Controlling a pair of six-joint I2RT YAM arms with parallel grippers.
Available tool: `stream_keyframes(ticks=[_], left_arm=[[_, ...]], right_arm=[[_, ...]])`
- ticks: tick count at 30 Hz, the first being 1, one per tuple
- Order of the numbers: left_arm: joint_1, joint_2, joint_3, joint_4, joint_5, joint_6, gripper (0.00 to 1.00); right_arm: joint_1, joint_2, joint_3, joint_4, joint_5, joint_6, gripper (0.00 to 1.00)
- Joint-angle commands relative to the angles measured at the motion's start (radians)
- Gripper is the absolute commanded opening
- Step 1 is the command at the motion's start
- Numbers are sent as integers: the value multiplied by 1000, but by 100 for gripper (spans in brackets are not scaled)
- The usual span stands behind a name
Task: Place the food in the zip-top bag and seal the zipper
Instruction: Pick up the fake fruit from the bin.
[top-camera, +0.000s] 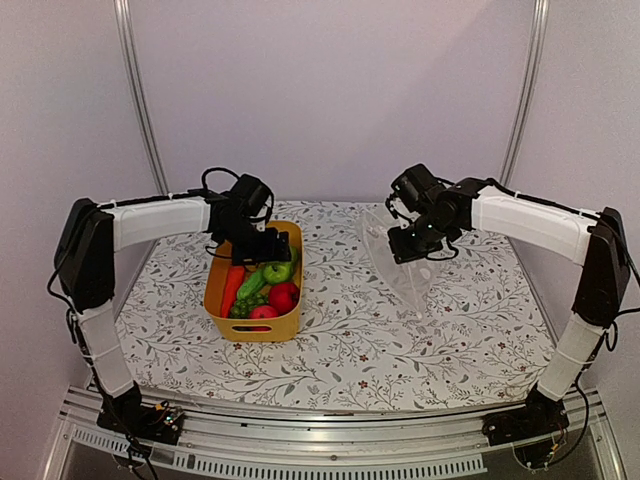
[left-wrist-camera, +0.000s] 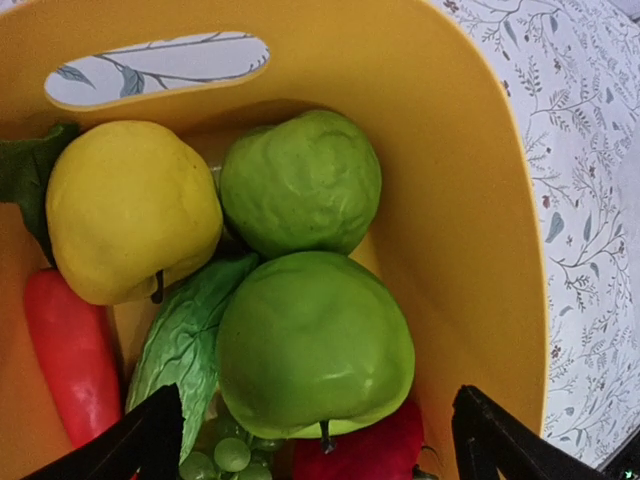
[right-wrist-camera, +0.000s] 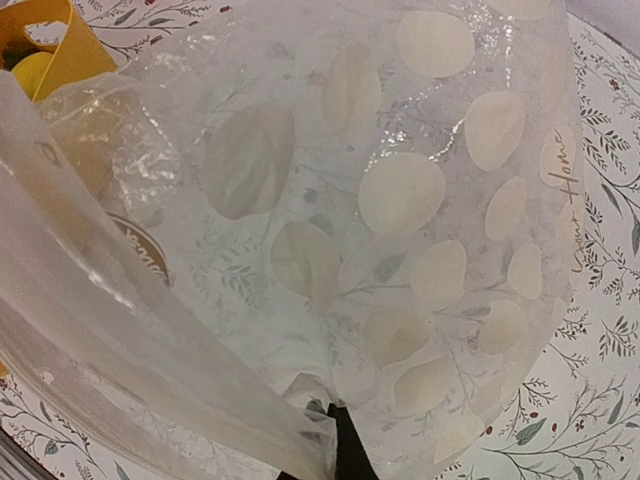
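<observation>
The food lies in a yellow tub (top-camera: 256, 327): a green apple (left-wrist-camera: 315, 340), a second green fruit (left-wrist-camera: 300, 180), a yellow fruit (left-wrist-camera: 130, 210), an orange-red carrot (left-wrist-camera: 72, 350), a long bumpy green vegetable, green grapes (left-wrist-camera: 225, 455) and two red pieces (left-wrist-camera: 365, 455). My left gripper (top-camera: 262, 245) hangs open over the tub's far end, its fingers either side of the green apple (left-wrist-camera: 320, 440). My right gripper (top-camera: 415, 245) is shut on an edge of the zip-top bag (top-camera: 395, 262), holding it up off the table. The dotted film (right-wrist-camera: 400, 200) fills the right wrist view. I cannot pick out the zipper.
The tub wall (left-wrist-camera: 470, 200) stands close to the right of my left fingers, with a handle slot (left-wrist-camera: 155, 68) at the far end. A floral tablecloth (top-camera: 420, 340) covers the table. Two metal poles (top-camera: 140, 90) rise at the back corners.
</observation>
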Motion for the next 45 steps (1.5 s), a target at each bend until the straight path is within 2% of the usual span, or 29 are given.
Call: stream_keyframes(ticks=[1,5,9,14,17,22,27,30,36,41,45], left_arm=[[-18,61,51,-45,-1,-25,93],[-27,96,75,-78,-10,-31,92],[-27,110,76,-79,-10,-26,88],[-28,101,80,-90,-9,-17,73],[-27,55,81,-95,-47,-15,66],[-26,-46,77,-95,-90,0,63],[-32,-133,103,-112,-75,3,58],[-57,-196,98,-28,-25,32,58],[-145,-281,37,270,152,98,56],[-221,-259,38,425,264,116,55],[-246,-206,49,472,299,80,52]], right_arm=[[0,-16,-21,11,-20,25,0],[0,-25,-29,14,-29,36,0],[1,-22,-33,12,-35,31,0],[1,-27,-32,13,-38,29,0],[1,-27,-28,11,-41,30,0],[1,-29,-19,5,-39,27,0],[1,-28,0,-9,-52,24,0],[1,-26,9,-11,-61,23,0],[2,-3,55,-17,-97,34,0],[3,14,103,-24,-132,54,0],[3,22,132,-25,-187,82,0]])
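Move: Just under the left fingers sits the green apple in the yellow bin, its middle about 4 cm below and 1 cm back and right. Around it, some 6 cm below the hand, the pear lies 4 cm ahead and 3 cm right, the yellow apple 3 cm ahead and 5 cm left, the red fruit 7 cm back and 2 cm right. From the right hand the green apple is about 25 cm left, 1 cm ahead, 9 cm lower. Sinking about 3 cm with open fingers, the left hand closes around the sides of the green apple, then lifts it roughly 25 cm, swinging right and somewhat back towards the bag in the upper half of the rise while the fingers tip up and turn rightward. The right hand keeps its pinch on the bag, near the end raising it 3 cm and drawing it slightly left. ##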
